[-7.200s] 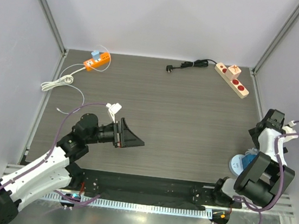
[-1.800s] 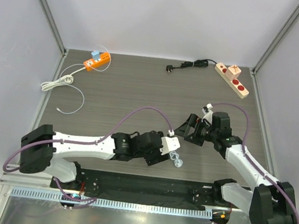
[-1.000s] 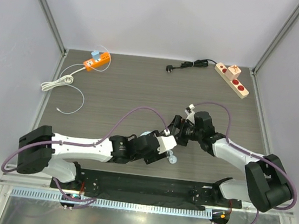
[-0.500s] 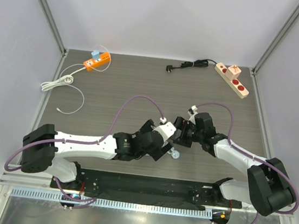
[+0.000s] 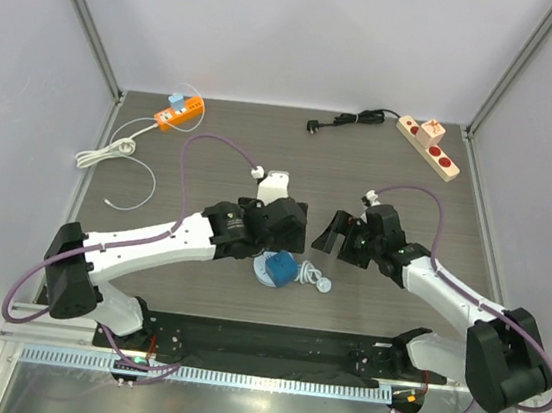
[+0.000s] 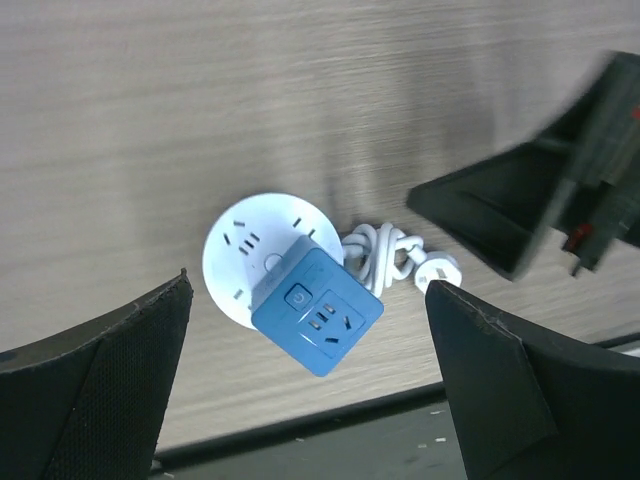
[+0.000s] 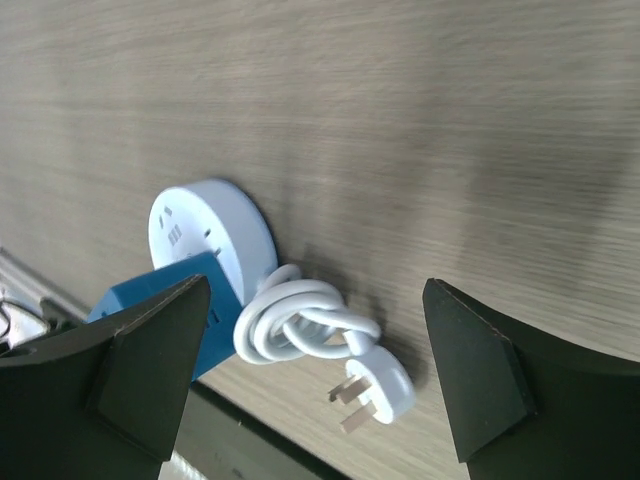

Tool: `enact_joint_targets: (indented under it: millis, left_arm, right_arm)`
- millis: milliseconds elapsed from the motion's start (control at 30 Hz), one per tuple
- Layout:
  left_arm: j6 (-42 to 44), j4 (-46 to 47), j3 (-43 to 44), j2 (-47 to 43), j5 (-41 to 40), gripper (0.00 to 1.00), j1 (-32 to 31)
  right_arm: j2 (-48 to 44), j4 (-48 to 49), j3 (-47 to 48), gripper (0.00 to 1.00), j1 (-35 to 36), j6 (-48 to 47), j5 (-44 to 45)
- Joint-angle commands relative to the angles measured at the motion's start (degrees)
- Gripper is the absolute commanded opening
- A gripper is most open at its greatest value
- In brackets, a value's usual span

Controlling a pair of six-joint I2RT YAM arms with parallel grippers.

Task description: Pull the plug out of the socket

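A white round socket (image 5: 264, 273) lies on the table near the front edge. A blue cube plug (image 5: 281, 267) rests tilted on its right part; whether it is still seated I cannot tell. The socket's white cord (image 5: 309, 274) is coiled to the right and ends in a loose white plug head (image 5: 324, 284). My left gripper (image 5: 274, 239) hovers open above and behind the cube, touching nothing. In the left wrist view the cube (image 6: 318, 312) and socket (image 6: 240, 250) show between the open jaws of the left gripper (image 6: 308, 290). My right gripper (image 5: 338, 242) stands open, empty, to the right. In its view the right gripper (image 7: 318, 290) frames the cord (image 7: 295, 320), socket (image 7: 205, 228) and cube (image 7: 165, 298).
An orange power strip (image 5: 181, 112) with a white cable (image 5: 107, 150) lies at the back left. A beige power strip (image 5: 428, 146) with a black cord (image 5: 352, 120) lies at the back right. The black base rail (image 5: 269, 342) runs along the near edge.
The left gripper moved over toward the socket, still open. The right gripper moved left from the right edge toward the middle.
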Motion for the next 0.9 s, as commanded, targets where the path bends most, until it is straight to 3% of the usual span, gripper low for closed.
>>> enact_joint_targets:
  millis: [0, 33, 67, 133, 467, 867]
  left_arm:
    - [-15.76, -3.26, -1.75, -2.69, 3.87, 1.00, 1.09]
    - [-19.18, -4.83, -2.02, -2.95, 2.82, 1.00, 1.10]
    - [-28.35, -7.28, -1.93, -2.61, 1.94, 1.00, 1.27]
    - [-33.79, -10.98, -0.97, -1.64, 2.72, 1.00, 1.36]
    - [-43.82, -16.18, 4.57, 9.17, 11.25, 1.00, 1.36]
    - [-50.68, -14.17, 2.12, 10.84, 12.04, 1.00, 3.20]
  right_arm:
    - [-3.70, -2.27, 1.57, 0.94, -1.59, -2.13, 4.72]
    - [-4.40, -2.71, 1.57, 0.94, -1.76, -2.66, 5.42]
    - [-4.76, -3.41, 1.65, 0.94, -1.77, -3.36, 5.86]
    - [-5.29, -4.03, 1.57, 0.94, -1.94, -3.80, 6.13]
    - [-6.43, -5.00, 0.43, 0.95, -2.03, -5.39, 5.86]
    - [-7.75, -5.70, -0.28, 0.95, -2.21, -5.92, 5.95]
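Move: The blue plug, seated on the white round socket, lies roughly 5 cm back from my left hand, about 1 cm to its left and some 14 cm below. The socket's middle is 3 cm back, 4 cm left and 16 cm down; the white coiled cord is 4 cm back, 5 cm right, and the cord's pronged end 6 cm back, 8 cm right, both 17 cm down. From my right hand the blue plug is about 8 cm back, 9 cm left and 3 cm lower. I lower my wide-open left hand about 7 cm over the blue plug, drawing it back some 3 cm, while my wrist tips the fingers some 30 degrees closer to straight down and swings them about 35 degrees counter-clockwise. Meanwhile I ease my open right hand about 3 cm to the right, away from the blue plug. I come close but close on nothing. ##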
